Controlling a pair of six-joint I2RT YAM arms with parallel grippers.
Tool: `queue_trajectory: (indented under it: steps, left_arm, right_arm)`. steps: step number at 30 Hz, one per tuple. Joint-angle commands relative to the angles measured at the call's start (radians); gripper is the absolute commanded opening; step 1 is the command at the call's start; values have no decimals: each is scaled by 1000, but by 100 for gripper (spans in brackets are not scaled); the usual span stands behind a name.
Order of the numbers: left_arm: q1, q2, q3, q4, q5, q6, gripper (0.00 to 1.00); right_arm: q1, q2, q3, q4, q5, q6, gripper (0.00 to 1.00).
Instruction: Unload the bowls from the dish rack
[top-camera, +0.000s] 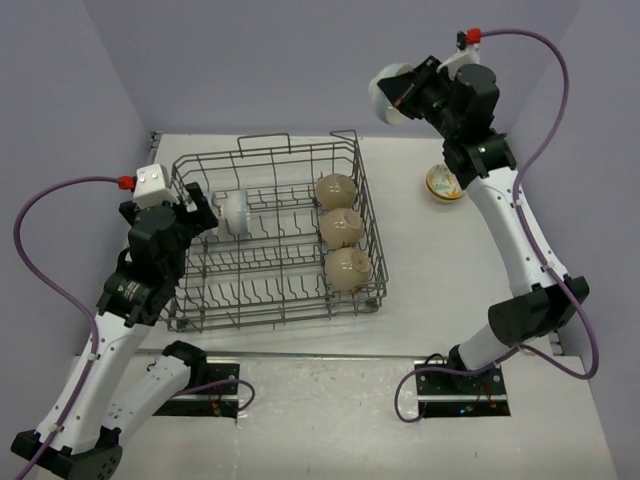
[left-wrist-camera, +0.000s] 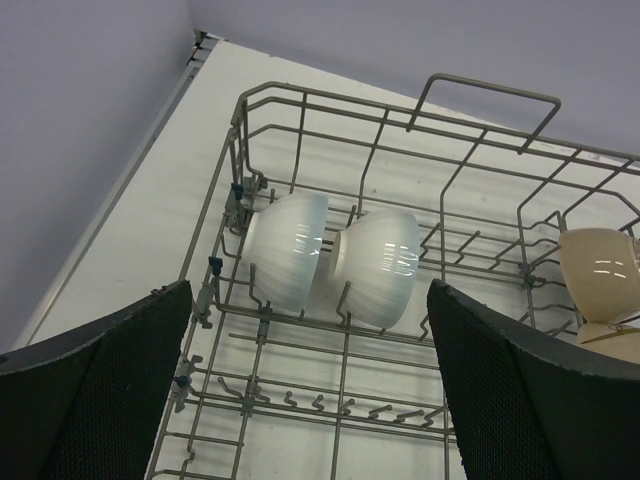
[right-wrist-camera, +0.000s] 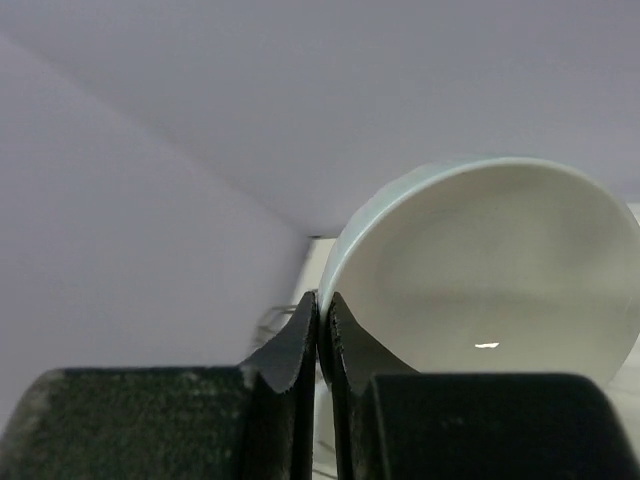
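Note:
The grey wire dish rack (top-camera: 262, 300) stands on the table's left half. Three beige bowls (top-camera: 340, 227) stand in a row along its right side, and two pale ribbed bowls (left-wrist-camera: 288, 248) (left-wrist-camera: 380, 255) stand on edge at its left side. My left gripper (top-camera: 205, 215) (left-wrist-camera: 308, 290) is open over the rack's left edge, facing those two bowls without touching them. My right gripper (top-camera: 402, 93) (right-wrist-camera: 323, 305) is raised high at the back right, shut on the rim of a pale blue bowl (top-camera: 381, 92) (right-wrist-camera: 490, 270). A yellow bowl (top-camera: 444, 183) sits on the table right of the rack.
Purple walls close in the table at the back and both sides. The rack's looped handle (left-wrist-camera: 485, 98) rises at its far end. A beige bowl (left-wrist-camera: 600, 265) shows at the right edge of the left wrist view.

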Motion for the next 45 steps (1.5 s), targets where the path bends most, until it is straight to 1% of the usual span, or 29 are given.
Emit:
queue_trajectory:
  steps: [1,2,3,4,5,6,9,10,12,15,16,18,19,22,25,30,39,45]
  left_arm:
    - [-2,4,-8,38,-3,26,100]
    - [-2,7,-8,38,-3,26,100]
    - [-2,9,-8,37,2,26,100]
    - [-2,10,-8,38,3,26,100]
    - [-2,12,-8,37,5,26,100]
    - [-2,10,-8,38,5,26,100]
    - [-2,9,-8,40,6,26,100]
    - [-2,10,-8,40,9,26,100]
    - [-2,16,-7,40,19,26,100]
    - [-2,18,-8,38,22,24,100]
    - [-4,16,-10,41,23,24,100]
    - [-4,16,-10,41,29,26,100]
    - [-4,19,-8,41,34,24,100]
    - [-4,30,-5,43,46,24,100]
    - [-4,26,-8,41,43,24,100]
    - [-7,23,-10,40,36,26,100]
    - [-7,18,-10,40,29,28,100]
    - [-7,18,-10,40,29,28,100]
  right_arm:
    - [-27,-169,-76,-77,243,-253,0]
    - [-42,-183,-93,-90,283,-282,0]
    - [-50,-177,-97,-114,375,-307,0]
    - [-62,-166,-91,-186,423,-354,0]
    - [-91,-138,-87,-221,461,-368,0]
    - [-110,-123,-83,-305,521,-370,0]
    - [-153,-114,-132,-384,567,-379,0]
    - [-158,-118,-176,-392,586,-391,0]
    - [-182,-101,-195,-451,600,-390,0]
    - [-254,-95,-250,-499,549,-373,0]
    - [-291,-101,-311,-498,526,-370,0]
    - [-319,-106,-363,-498,480,-368,0]
    - [-354,-92,-397,-498,466,-379,0]
    - [-404,-39,-422,-499,411,-410,0]
    - [-424,10,-414,-501,394,-428,0]
    - [-466,191,-321,-576,400,-447,0]
    - [-468,274,-359,-551,454,-440,0]
    - [-468,273,-394,-528,474,-425,0]
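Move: High over the far part of the table, the right hand holds the white bowl by its rim; the bare spot it is bound for lies about 34 cm to its right, 8 cm nearer the base and some 45 cm below. The patterned bowl stack sits about 22 cm right, 4 cm ahead and 44 cm down. The farthest brown bowl, in the rack, is about 7 cm left, 2 cm ahead and 40 cm below. From the left hand that bare spot is roughly 69 cm right, 10 cm ahead and 29 cm below. Swinging down and to the right, the right hand carries the white bowl about 40 cm down and 30 cm right, edging back slightly; the sideways sweep comes mostly first, then a nearly straight, slowing descent beside the patterned stack. The wrist tips down some 65 degrees while rolling and turning clockwise, so the fingers end pointing at the table, still pinching the rim. ##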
